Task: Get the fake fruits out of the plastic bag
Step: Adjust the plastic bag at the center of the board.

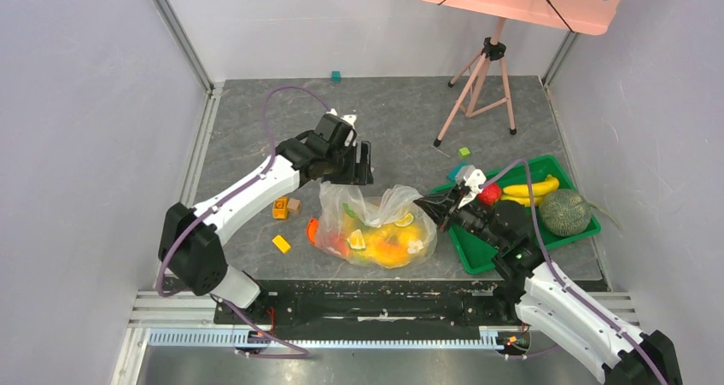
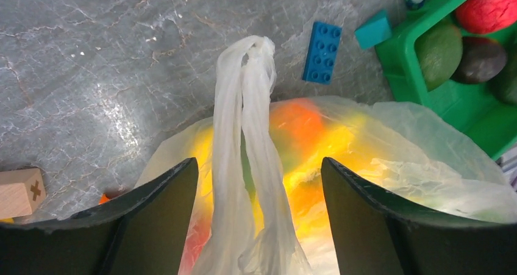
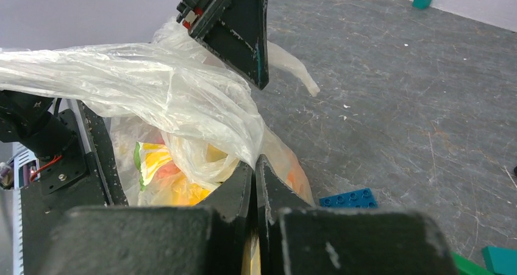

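The transparent plastic bag (image 1: 376, 227) lies in the middle of the table with yellow, orange and red fake fruits (image 1: 384, 247) inside it. My left gripper (image 1: 356, 170) hangs open over the bag's far side. In the left wrist view its twisted handle loop (image 2: 247, 104) runs up between the two spread fingers (image 2: 164, 214) without touching either. My right gripper (image 3: 255, 165) is shut on the plastic bag (image 3: 183, 98), pinching a fold of film at its right edge and holding it stretched. Fruit colours (image 3: 158, 168) show through the film below.
A green tray (image 1: 475, 261) at the right holds a banana (image 1: 531, 189), a melon (image 1: 563, 212) and a red fruit (image 1: 489, 195). Orange (image 1: 280, 207), wooden (image 1: 294, 204) and yellow (image 1: 281, 244) blocks lie left of the bag. A blue brick (image 2: 322, 51) lies beyond it. A tripod (image 1: 482, 86) stands behind.
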Robot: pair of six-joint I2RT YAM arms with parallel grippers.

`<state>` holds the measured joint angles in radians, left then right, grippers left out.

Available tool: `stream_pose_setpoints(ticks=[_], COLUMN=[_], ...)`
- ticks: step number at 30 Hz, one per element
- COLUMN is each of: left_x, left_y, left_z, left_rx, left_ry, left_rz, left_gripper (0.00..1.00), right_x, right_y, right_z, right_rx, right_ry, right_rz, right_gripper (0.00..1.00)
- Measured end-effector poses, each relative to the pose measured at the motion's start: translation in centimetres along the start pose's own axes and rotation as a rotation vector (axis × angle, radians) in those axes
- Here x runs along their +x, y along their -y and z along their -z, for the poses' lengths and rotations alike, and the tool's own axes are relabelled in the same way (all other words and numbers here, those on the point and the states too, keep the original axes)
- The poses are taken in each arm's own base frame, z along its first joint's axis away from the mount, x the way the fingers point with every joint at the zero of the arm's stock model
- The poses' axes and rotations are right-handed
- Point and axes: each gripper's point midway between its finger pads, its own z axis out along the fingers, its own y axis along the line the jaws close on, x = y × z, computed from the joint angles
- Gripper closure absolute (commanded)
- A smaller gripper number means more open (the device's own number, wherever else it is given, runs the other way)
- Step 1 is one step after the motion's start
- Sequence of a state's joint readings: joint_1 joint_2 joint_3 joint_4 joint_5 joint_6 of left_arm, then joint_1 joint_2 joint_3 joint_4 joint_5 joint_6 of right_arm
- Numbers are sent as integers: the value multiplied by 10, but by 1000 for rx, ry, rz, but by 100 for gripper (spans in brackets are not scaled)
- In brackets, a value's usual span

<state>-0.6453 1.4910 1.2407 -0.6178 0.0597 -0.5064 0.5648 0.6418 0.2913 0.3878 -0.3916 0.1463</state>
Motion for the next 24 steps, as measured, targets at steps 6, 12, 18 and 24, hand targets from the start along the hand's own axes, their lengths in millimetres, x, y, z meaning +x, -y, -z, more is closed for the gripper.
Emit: stream_pose_setpoints(ticks=[6,12,18,24], left_x=[13,1,-47,-130], left_y=[-3,-8,-1,4], left_z=[-2,8,42,106], left_rx=[-50,-99,-119,-124], left_ry=[-67,-33,166,524], left_rz=[-61,-70,-65,4], left_gripper=[79,98,98,98], right_x=[0,0,-32,-116], right_y=[0,12,52,96], right_z=[3,5,-7,-49], right_rx=[5,79,298,493], right_ry=[-4,-9,9,90], right_rz=[10,9,-31,-34], right_gripper=[100,100,100,100])
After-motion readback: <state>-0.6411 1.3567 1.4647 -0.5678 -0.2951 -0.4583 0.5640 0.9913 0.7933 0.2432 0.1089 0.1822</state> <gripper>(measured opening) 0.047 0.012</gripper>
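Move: The bag's free handle lies loosely between my open left fingers, some 2 cm below and 1 cm back. From that hand the fruits in the bag are about 10 cm back, 4 cm right and 10 cm down, and the blue brick 3 cm ahead, 12 cm right and 14 cm down. For my right hand, shut on the opposite rim, the free handle is roughly 8 cm ahead, 13 cm left and 7 cm lower; the fruits are about level, 9 cm left, 15 cm down. I sink my left hand barely a centimetre and pinch the free handle shut between its fingers, then haul it up some 15 cm and forward, tipping the fingers upward. My right hand keeps its grip on the other side and follows, about 12 cm forward and 10 cm up, swinging clockwise some 30 degrees. ##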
